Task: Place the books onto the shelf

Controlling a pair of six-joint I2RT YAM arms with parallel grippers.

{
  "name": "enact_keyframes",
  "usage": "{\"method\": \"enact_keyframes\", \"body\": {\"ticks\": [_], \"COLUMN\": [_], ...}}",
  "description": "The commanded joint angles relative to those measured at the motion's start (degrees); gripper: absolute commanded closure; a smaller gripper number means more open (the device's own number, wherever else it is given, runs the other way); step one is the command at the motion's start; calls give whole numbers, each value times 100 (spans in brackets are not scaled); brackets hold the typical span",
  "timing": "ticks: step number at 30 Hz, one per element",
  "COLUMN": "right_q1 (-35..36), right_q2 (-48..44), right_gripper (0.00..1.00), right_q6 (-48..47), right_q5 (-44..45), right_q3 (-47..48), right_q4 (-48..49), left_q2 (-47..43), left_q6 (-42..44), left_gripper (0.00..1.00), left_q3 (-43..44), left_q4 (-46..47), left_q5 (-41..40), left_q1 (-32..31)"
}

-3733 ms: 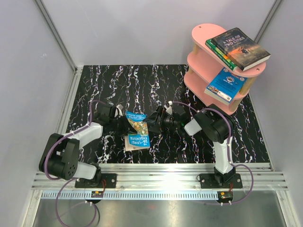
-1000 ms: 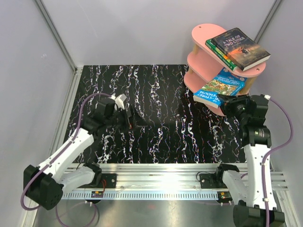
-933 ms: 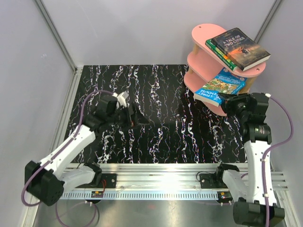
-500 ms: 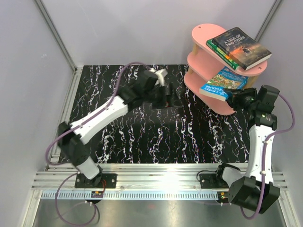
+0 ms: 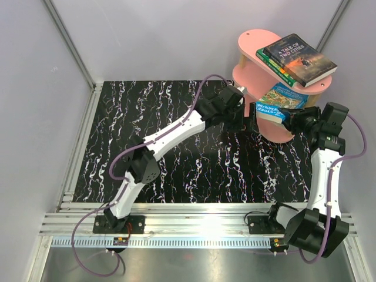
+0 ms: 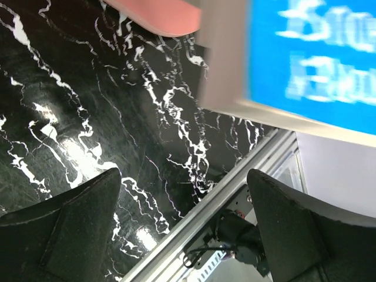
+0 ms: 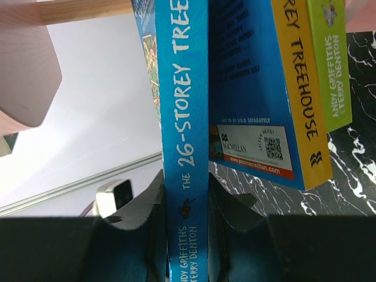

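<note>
The pink shelf (image 5: 249, 44) stands at the table's far right corner. On its top tier a dark grey "A Tale of Two Cities" book (image 5: 299, 59) lies on a green-edged book (image 5: 269, 61). My right gripper (image 5: 294, 120) is shut on the spine of a blue "26-Storey Treehouse" book (image 5: 281, 101), which lies partly on the middle tier. In the right wrist view that spine (image 7: 187, 117) stands between my fingers, with another Treehouse book (image 7: 294, 88) beside it. My left gripper (image 5: 251, 115) is open and empty at the shelf's left side, next to the blue book's corner (image 6: 311, 59).
The black marbled tabletop (image 5: 176, 111) is walled in by grey panels. An aluminium rail (image 5: 200, 214) runs along the near edge. My left arm (image 5: 176, 129) stretches diagonally across the table toward the shelf. A wooden post (image 7: 82, 9) shows beside the pink tier (image 7: 29, 70).
My left arm swung from the table's left side across to the shelf. My right gripper carried the blue book up and further onto the middle tier.
</note>
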Motion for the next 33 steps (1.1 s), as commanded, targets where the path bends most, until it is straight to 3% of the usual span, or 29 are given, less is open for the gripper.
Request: {"method": "enact_keyframes", "body": {"ticks": [1,3,10,11,15,25,33], "right_q1": [-120,-137,-199,-199,-225,-234,-234], "right_q2": [71,115,98,80,45,-104,-552], "right_gripper": [82,78,47,38,24,15,11], "right_q6": [-205,-223,-372,-398,-434,-451,-925], "right_q5": [16,16,166,209,271,148,280], "right_q3": [383,391,462,470,462,866,1603], "right_q4": [153,118,-233,-286,-409,-839,-2394], "left_q2": [214,355,988,1015,1217,1393,1542], "left_q6": [-227,-307,-685,-720,-825,-975,-1045], "left_gripper": [9,9,9,9,9,9,9], "left_q3": [355,608,1252,1269,1533,1560,1568], "left_q4": [160,301,635,723,881,1242,1391], "left_q5": [-52,-34,88,106,141,150,159], "left_q1": [19,19,28,28,28,55,81]}}
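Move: The right hand still pinches the 26-Storey Treehouse book, whose middle lies about 5 cm ahead, 3 cm to its left and roughly level with it. The blue book on the middle shelf lies under that one, some 7 cm ahead, 1 cm left and 6 cm below the hand; A Tale of Two Cities is about 14 cm ahead, straight, and 12 cm above. From the left hand, the 26-Storey book's middle is around 10 cm right, 8 cm ahead and 4 cm higher. The right fingers let go of the 26-Storey book, opening wide as the hand shifts a bit under 2 cm right, then the hand backs off and rises about 4 cm clear of it. Meanwhile the open left hand dips slightly and moves some 6 cm right and 4 cm forward to the book's near left end, its fingers tipping about 10 degrees nearer level and seeming to touch it. ##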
